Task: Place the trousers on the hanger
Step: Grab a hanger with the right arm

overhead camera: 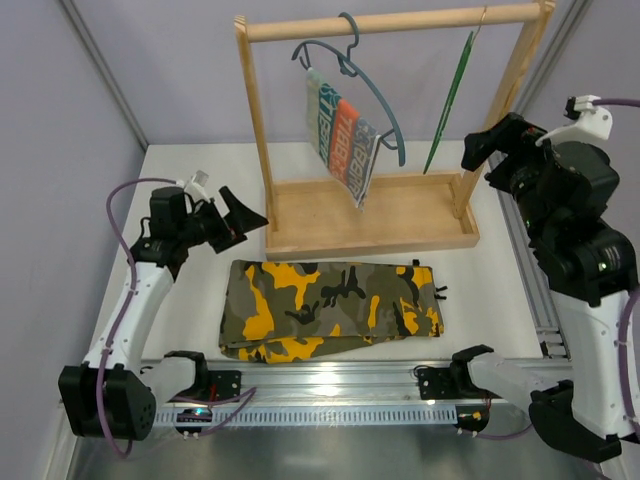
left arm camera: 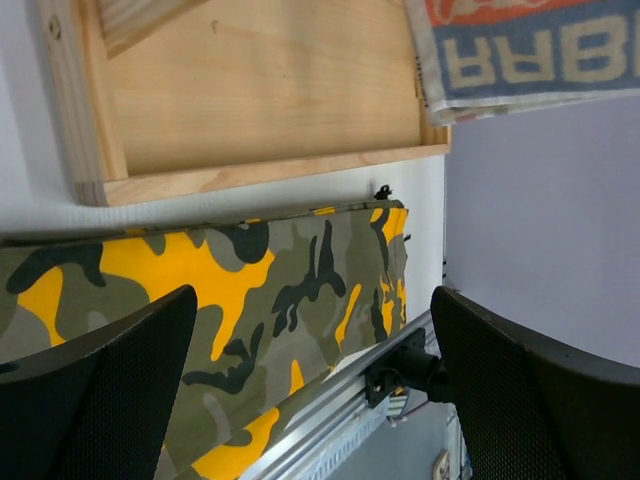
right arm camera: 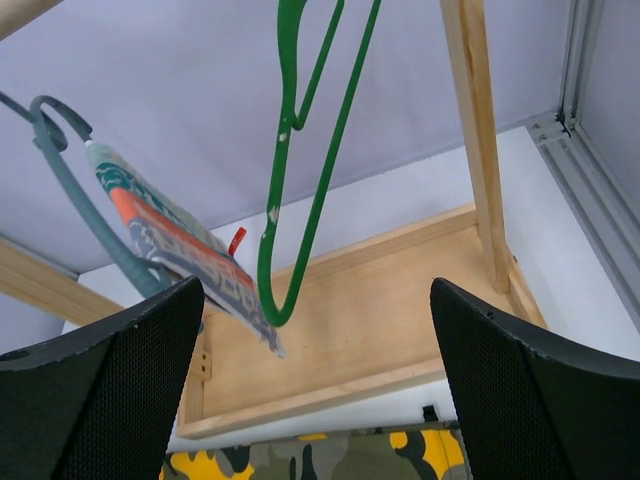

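Observation:
The camouflage trousers [overhead camera: 330, 305] lie folded flat on the white table, just in front of the wooden rack's base; they also show in the left wrist view as trousers [left arm camera: 250, 290] and at the bottom of the right wrist view as trousers [right arm camera: 400, 455]. The thin green hanger [overhead camera: 447, 105] hangs from the rack's top bar near its right post, seen from below as hanger [right arm camera: 300, 180]. My left gripper [overhead camera: 243, 212] is open, above the table left of the rack, holding nothing [left arm camera: 315, 390]. My right gripper [overhead camera: 478, 150] is open by the right post, empty, short of the hanger [right arm camera: 320, 390].
A wooden rack with a tray-like base [overhead camera: 400, 225] stands at the back. A blue-grey hanger carrying a striped cloth [overhead camera: 342, 135] hangs at the bar's middle. An aluminium rail [overhead camera: 330, 378] runs along the near edge. Grey walls close in on both sides.

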`<state>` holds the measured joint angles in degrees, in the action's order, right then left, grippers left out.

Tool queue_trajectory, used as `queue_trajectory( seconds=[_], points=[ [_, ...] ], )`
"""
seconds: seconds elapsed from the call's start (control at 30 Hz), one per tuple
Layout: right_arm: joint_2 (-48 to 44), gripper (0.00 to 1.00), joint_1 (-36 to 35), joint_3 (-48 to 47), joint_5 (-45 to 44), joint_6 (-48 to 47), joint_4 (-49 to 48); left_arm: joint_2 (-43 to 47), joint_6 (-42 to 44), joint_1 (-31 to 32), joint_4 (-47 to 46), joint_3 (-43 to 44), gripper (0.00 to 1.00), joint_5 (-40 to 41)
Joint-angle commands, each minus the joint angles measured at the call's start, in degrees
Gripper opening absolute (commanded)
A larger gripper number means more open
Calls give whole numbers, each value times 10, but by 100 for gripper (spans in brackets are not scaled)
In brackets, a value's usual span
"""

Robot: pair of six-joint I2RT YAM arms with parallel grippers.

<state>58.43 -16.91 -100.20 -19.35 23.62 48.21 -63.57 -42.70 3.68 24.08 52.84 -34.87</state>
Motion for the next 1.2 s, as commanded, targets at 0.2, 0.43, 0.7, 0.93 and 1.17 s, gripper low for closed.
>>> queue_trajectory(
  seconds=[0.2,0.43,0.7,0.93,1.17],
  points=[
    [139,94,-1,-58,-27,2,-149,36,39,-2,-89,-41,100,-45],
    [247,92,-1,-147,-101,-16,-88,40,43,-2,-97,-77,100,-47],
    [240,74,-1,-123,-130,-53,-73,78,60,-2,-56,-88,100,-33],
    [212,59,-1,-74,-124,-112,-115,102,104,-2,-4,-95,100,2],
    [217,53,1,-60,-107,-150,-120,107,138,-1,46,-90,100,45]
  ],
)
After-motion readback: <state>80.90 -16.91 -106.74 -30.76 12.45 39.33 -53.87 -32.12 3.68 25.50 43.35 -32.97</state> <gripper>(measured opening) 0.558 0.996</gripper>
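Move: The green hanger hangs about 18 cm ahead of the right hand and some 3 cm to its left, its middle near hand height and its near end closer and lower. The rack's right post stands about 22 cm ahead and 9 cm to the right; the blue hanger with the cloth is some 16 cm ahead and 20 cm to the left. From the left hand the green hanger lies about 15 cm forward, 36 cm right and 25 cm up. Forward and nearly level, the right hand reaches about 15 cm to the green hanger, then eases back a couple of centimetres and sinks a little. It turns slightly clockwise, tips down and rolls its left side down some 15 degrees, while the wide-open fingers narrow to just over half around the hanger without shutting. The open left hand draws back and down a little. ##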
